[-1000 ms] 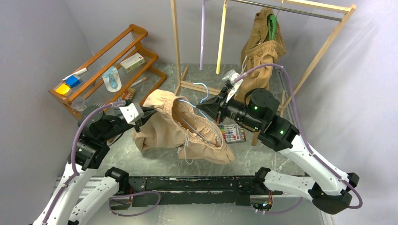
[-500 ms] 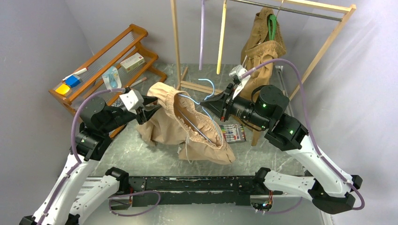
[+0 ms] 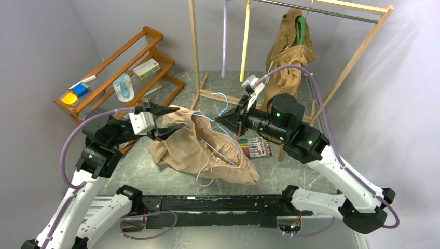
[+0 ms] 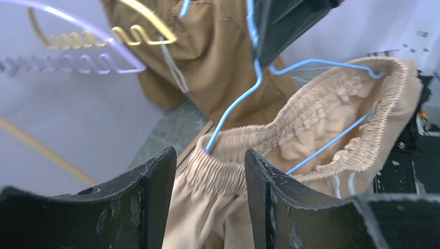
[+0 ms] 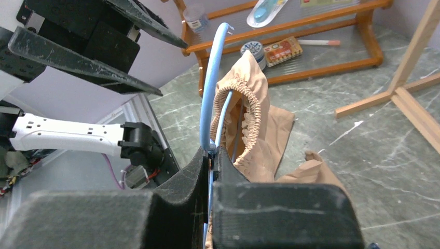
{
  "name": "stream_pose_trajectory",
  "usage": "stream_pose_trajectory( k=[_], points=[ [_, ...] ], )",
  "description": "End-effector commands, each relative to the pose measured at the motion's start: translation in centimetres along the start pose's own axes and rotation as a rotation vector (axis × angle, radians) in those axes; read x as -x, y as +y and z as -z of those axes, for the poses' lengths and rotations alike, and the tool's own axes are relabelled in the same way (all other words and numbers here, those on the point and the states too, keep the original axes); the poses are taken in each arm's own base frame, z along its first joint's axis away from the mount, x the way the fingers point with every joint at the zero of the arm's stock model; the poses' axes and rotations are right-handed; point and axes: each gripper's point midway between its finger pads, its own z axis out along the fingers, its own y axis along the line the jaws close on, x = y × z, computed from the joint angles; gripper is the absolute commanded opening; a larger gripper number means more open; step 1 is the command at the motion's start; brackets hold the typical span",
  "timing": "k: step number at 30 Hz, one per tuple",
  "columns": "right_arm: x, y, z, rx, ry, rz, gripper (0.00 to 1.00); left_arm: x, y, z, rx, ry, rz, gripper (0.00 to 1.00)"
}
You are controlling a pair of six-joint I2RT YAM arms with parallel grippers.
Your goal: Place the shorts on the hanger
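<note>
The tan shorts (image 3: 189, 150) hang by their gathered waistband (image 4: 228, 155) from the light-blue hanger (image 3: 224, 98), whose arms run inside the waistband (image 5: 244, 111). My right gripper (image 3: 222, 118) is shut on the hanger (image 5: 210, 88) just below its hook, holding it above the table; in its own wrist view the gripper (image 5: 214, 154) pinches the blue wire. My left gripper (image 3: 174, 119) stands open at the waistband's left end. In the left wrist view the elastic lies loosely in the gap of that gripper (image 4: 209, 153), beside the hanger's arm (image 4: 238, 101).
A wooden shelf rack (image 3: 122, 65) with small items stands at the back left. The wooden clothes rail (image 3: 194, 52) behind carries a lilac hanger (image 3: 224, 41), a yellow hanger (image 3: 244, 44) and brown shorts (image 3: 288, 52). A marker set (image 3: 254, 148) lies under the right arm.
My left gripper has opened and let go of the waistband, rising a little toward the back. The right gripper has kept its hold on the hanger and shifted slightly left.
</note>
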Motion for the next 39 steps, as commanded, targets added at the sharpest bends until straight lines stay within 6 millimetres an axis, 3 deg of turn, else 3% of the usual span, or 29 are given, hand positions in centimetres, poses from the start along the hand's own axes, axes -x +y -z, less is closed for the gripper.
stream_pose_trajectory(
  k=[1, 9, 16, 19, 20, 22, 23, 32, 39],
  points=[
    [1.1, 1.3, -1.2, 0.077, -0.048, -0.036, 0.0, 2.0, -2.3, -1.0, -0.243, -0.097, -0.165, 0.56],
    [1.6, 2.1, -2.4, 0.13, -0.057, -0.049, 0.0, -0.5, -1.8, -2.5, -0.327, -0.04, -0.186, 0.57],
    [1.2, 2.2, -3.5, 0.15, -0.052, -0.064, 0.0, -2.6, -1.0, -3.3, -0.297, 0.0, -0.18, 0.5],
    [1.1, 2.3, -4.0, 0.163, -0.045, -0.072, 0.0, -3.0, -0.5, -3.6, -0.276, 0.007, -0.185, 0.4],
    [1.0, 2.3, -4.2, 0.165, -0.039, -0.075, 0.0, -3.0, -0.4, -3.7, -0.268, 0.005, -0.189, 0.33],
    [0.6, 2.1, -4.3, 0.155, -0.024, -0.083, 0.0, -3.0, -0.2, -3.7, -0.253, 0.002, -0.2, 0.1],
    [0.3, 1.9, -4.4, 0.144, -0.012, -0.089, 0.0, -3.1, -0.1, -3.7, -0.246, 0.003, -0.208, 0.07],
    [-2.9, 0.3, -1.3, 0.032, 0.07, -0.107, 0.39, -4.2, 0.3, -3.8, -0.209, 0.012, -0.201, 0.07],
    [-5.0, -1.3, 0.9, -0.052, 0.13, -0.049, 0.46, -4.3, -0.2, -3.9, -0.232, -0.005, -0.192, 0.07]
  ],
)
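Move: The hanger's left shoulder, near the shorts, is about 7 cm right, 2 cm forward and 2 cm below the empty left hand. From the left hand, the right gripper pinching the hanger near its neck is roughly 12 cm right, 1 cm back and level; the shorts' waistband opening is some 12 cm right, 5 cm back and 10 cm lower. For the right hand, that same shoulder lies 5 cm left, 1 cm forward, 1 cm down. The hanger, still pinched near its neck by the right hand, is carried about 4.5 cm left, while the open left hand goes right and then down and forward, turning some 15 degrees clockwise, and shuts on the left shoulder. Still sinking, the left keeps its grip; the right fingers open, let go and draw off right, with some back and down. ##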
